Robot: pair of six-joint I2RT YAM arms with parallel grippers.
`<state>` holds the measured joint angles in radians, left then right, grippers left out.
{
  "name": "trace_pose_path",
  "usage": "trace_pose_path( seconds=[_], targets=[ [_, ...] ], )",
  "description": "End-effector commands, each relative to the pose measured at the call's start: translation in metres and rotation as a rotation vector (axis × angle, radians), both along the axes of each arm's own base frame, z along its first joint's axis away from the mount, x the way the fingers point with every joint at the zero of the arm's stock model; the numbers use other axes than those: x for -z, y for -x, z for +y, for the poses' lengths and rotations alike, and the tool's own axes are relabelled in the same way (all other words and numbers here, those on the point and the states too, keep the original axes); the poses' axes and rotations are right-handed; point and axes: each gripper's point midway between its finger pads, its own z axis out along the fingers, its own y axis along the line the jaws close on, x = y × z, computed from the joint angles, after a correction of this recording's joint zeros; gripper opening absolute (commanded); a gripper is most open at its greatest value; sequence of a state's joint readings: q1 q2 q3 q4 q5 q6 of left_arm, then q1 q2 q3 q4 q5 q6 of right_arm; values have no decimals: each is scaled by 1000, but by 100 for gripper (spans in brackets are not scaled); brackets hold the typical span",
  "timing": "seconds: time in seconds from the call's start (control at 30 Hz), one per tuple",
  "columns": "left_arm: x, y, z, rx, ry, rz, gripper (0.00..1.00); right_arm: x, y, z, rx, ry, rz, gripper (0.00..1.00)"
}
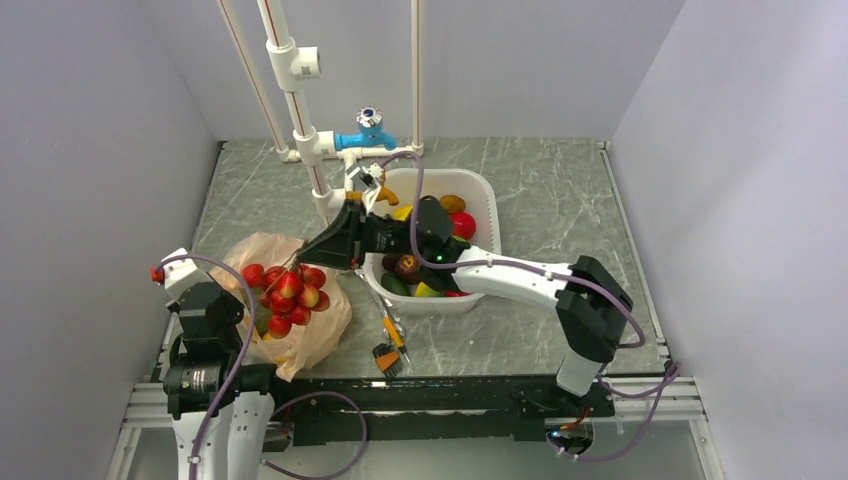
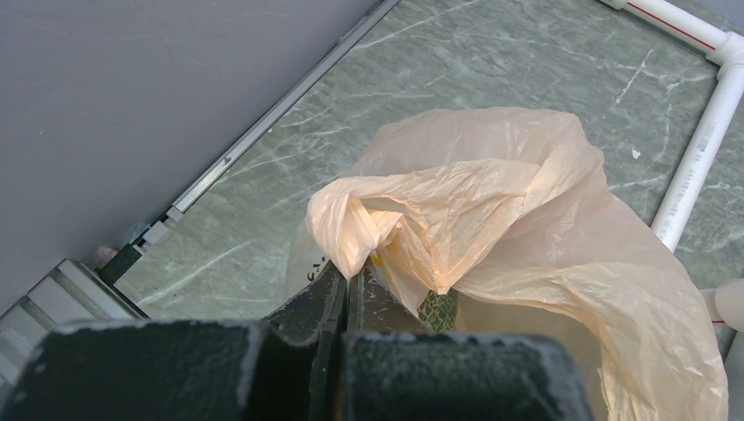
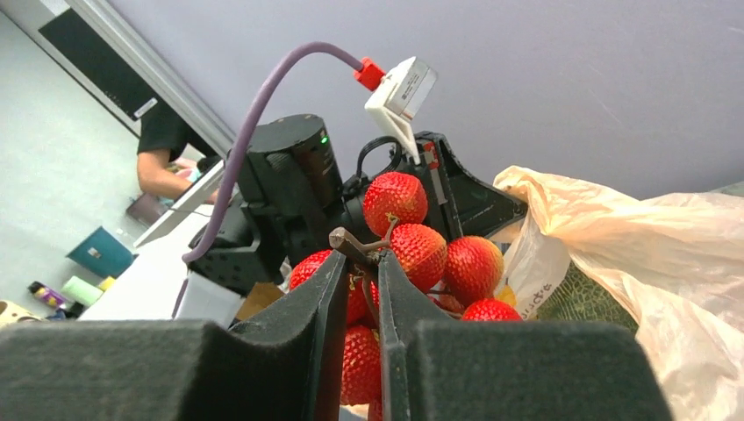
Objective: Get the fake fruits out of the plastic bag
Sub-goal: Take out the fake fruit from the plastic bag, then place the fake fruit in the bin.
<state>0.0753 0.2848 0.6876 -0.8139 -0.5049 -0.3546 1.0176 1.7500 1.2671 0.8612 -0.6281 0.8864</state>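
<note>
The plastic bag [image 1: 300, 335] lies crumpled at the table's front left, its mouth open. My left gripper [image 2: 351, 274] is shut on a fold of the bag's rim [image 2: 368, 224]. My right gripper [image 3: 361, 256] is shut on the brown stem of the bunch of small red fruits [image 3: 421, 250], which hangs over the bag's mouth. From above, the right gripper [image 1: 303, 260] reaches in from the right, just above the bunch [image 1: 288, 292]. A grey-green netted melon [image 2: 439, 309] shows inside the bag, also seen beside the bunch as a green patch [image 3: 588, 298].
A white basin [image 1: 487, 195] with mixed fruits stands behind the right arm. A small brush [image 1: 390, 348] lies near the front edge. White pipes [image 1: 300, 130] and a blue tap [image 1: 366, 130] rise at the back. Grey walls close both sides.
</note>
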Motion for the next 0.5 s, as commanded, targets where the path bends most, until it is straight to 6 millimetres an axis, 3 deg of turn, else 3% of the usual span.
trace_pose_path(
  seconds=[0.0,0.23,0.47],
  targets=[
    [-15,1,2,-11,-7,-42,0,-26,-5,-28,96,-51,-97,0],
    [-15,1,0,-4,-6,-47,0,4,-34,-77,281,52,-119,0],
    [-15,0,0,1,-6,-49,0,24,-80,-143,538,140,-122,0]
  ],
)
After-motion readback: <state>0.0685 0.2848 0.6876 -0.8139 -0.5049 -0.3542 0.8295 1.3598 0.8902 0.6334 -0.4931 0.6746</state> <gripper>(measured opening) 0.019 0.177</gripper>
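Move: The red fruit bunch already hangs by its stem from my right fingers, over the plastic bag. The white basket I carry it to lies about 13 cm ahead, 20 cm right and 25 cm below; the bag sits some 6 cm left, 2 cm back and 22 cm down. The orange tap is roughly 11 cm ahead, 9 cm right and 12 cm lower. From my left hand the basket is about 12 cm ahead, 37 cm right and 10 cm down. I swing the bunch away from the bag with my right hand, gathering speed to the right, then curving forward and sinking a little towards the basket, about 13 cm in all. My right wrist turns some 20 degrees clockwise while the fingers keep their pinch on the stem. My left hand stays put, still pinching the bag's rim. ##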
